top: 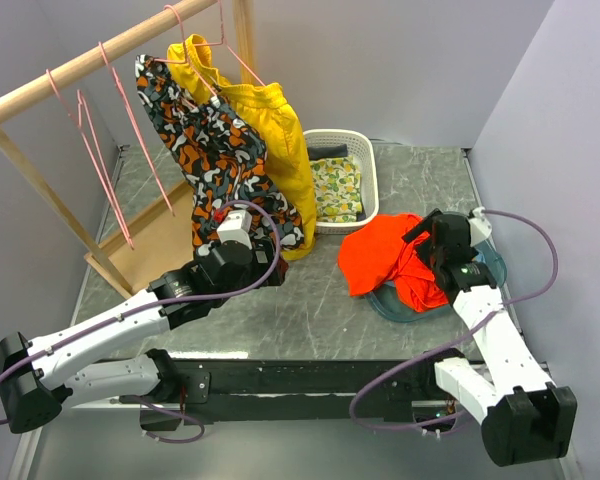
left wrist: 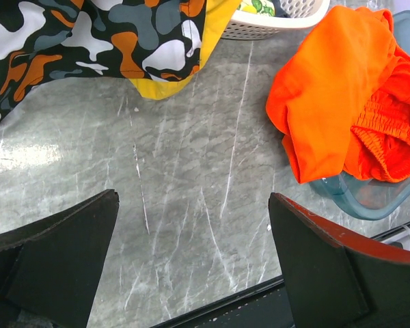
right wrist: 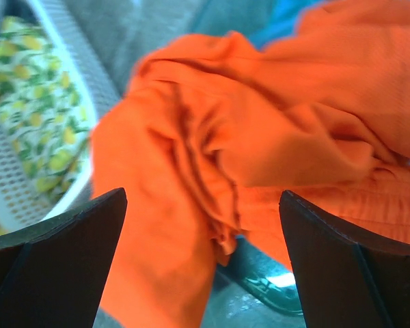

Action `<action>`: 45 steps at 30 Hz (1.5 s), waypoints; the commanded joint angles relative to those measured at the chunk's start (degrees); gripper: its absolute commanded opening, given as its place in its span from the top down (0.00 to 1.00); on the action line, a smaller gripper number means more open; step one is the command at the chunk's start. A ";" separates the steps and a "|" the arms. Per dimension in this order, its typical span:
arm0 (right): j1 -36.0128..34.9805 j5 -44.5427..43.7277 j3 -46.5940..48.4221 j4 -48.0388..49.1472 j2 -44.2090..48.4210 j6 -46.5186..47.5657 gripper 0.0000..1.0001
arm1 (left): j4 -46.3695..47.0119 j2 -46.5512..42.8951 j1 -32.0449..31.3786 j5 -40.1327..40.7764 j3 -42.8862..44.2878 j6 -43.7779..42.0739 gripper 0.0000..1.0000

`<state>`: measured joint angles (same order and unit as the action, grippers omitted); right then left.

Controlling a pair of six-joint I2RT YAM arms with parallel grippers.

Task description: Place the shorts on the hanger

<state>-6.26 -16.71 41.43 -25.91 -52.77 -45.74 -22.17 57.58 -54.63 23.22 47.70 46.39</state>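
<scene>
The orange-red shorts [top: 385, 258] lie crumpled at the right of the table, draped over a teal tray [top: 395, 307]. They also show in the left wrist view [left wrist: 335, 89] and the right wrist view [right wrist: 260, 137]. My right gripper [top: 425, 240] is open and empty, just above the shorts [right wrist: 201, 232], its fingers either side of a fold. My left gripper [top: 265, 262] is open and empty over bare table [left wrist: 195, 232], left of the shorts. Empty pink wire hangers [top: 100, 165] hang on the wooden rail at the far left. The drawstring is hidden.
Camouflage shorts [top: 215, 150] and yellow shorts [top: 275, 130] hang on pink hangers from the wooden rail [top: 80, 68], right behind my left gripper. A white basket [top: 368, 165] holding lemon-print cloth [top: 335, 185] stands behind the orange-red shorts. The rack's wooden base [top: 150, 250] lies at the left.
</scene>
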 commanded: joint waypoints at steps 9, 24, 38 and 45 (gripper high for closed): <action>6.00 -1.05 -8.73 6.75 1.71 -7.87 0.05 | 1.52 0.51 -0.21 -0.28 1.78 0.81 0.04; 7.23 13.71 3.21 5.43 6.27 1.35 1.00 | 0.46 -1.68 -0.21 -0.19 2.39 0.72 0.04; -6.99 20.40 34.05 -2.56 6.37 5.57 1.00 | -1.73 -1.24 -0.21 -0.46 6.70 -0.25 0.03; -20.09 18.65 46.97 -3.79 -0.56 5.30 1.00 | -3.40 -1.51 -0.21 -0.11 10.39 -1.74 0.03</action>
<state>-21.06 3.60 81.67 -32.05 -50.52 -41.19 -25.04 56.84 -54.63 22.83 54.57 46.24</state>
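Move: The right hand, fingers wide open, is poised over the orange shorts: the middle of the pile is roughly 4 cm to its left, 2 cm back and 9 cm below. The blue bin holding the pile is centred about 3 cm back, level sideways, some 13 cm down, while the white basket stands some 16 cm ahead and 21 cm to the left, 11 cm lower. From the left hand, the shorts lie about 5 cm ahead, 30 cm to the right and 13 cm below. The right hand sinks some 5 cm into the orange pile, easing a little right and back, and its fingers shut from wide open to pinch the shorts, then it pulls them quickly up by about 35 cm while swinging left over the bin, the fingers tipping upward and the wrist turning counter-clockwise as it climbs. Meanwhile the left hand, still open and empty, stays put at first and then rises about 5 cm near the hanging camouflage pair. ##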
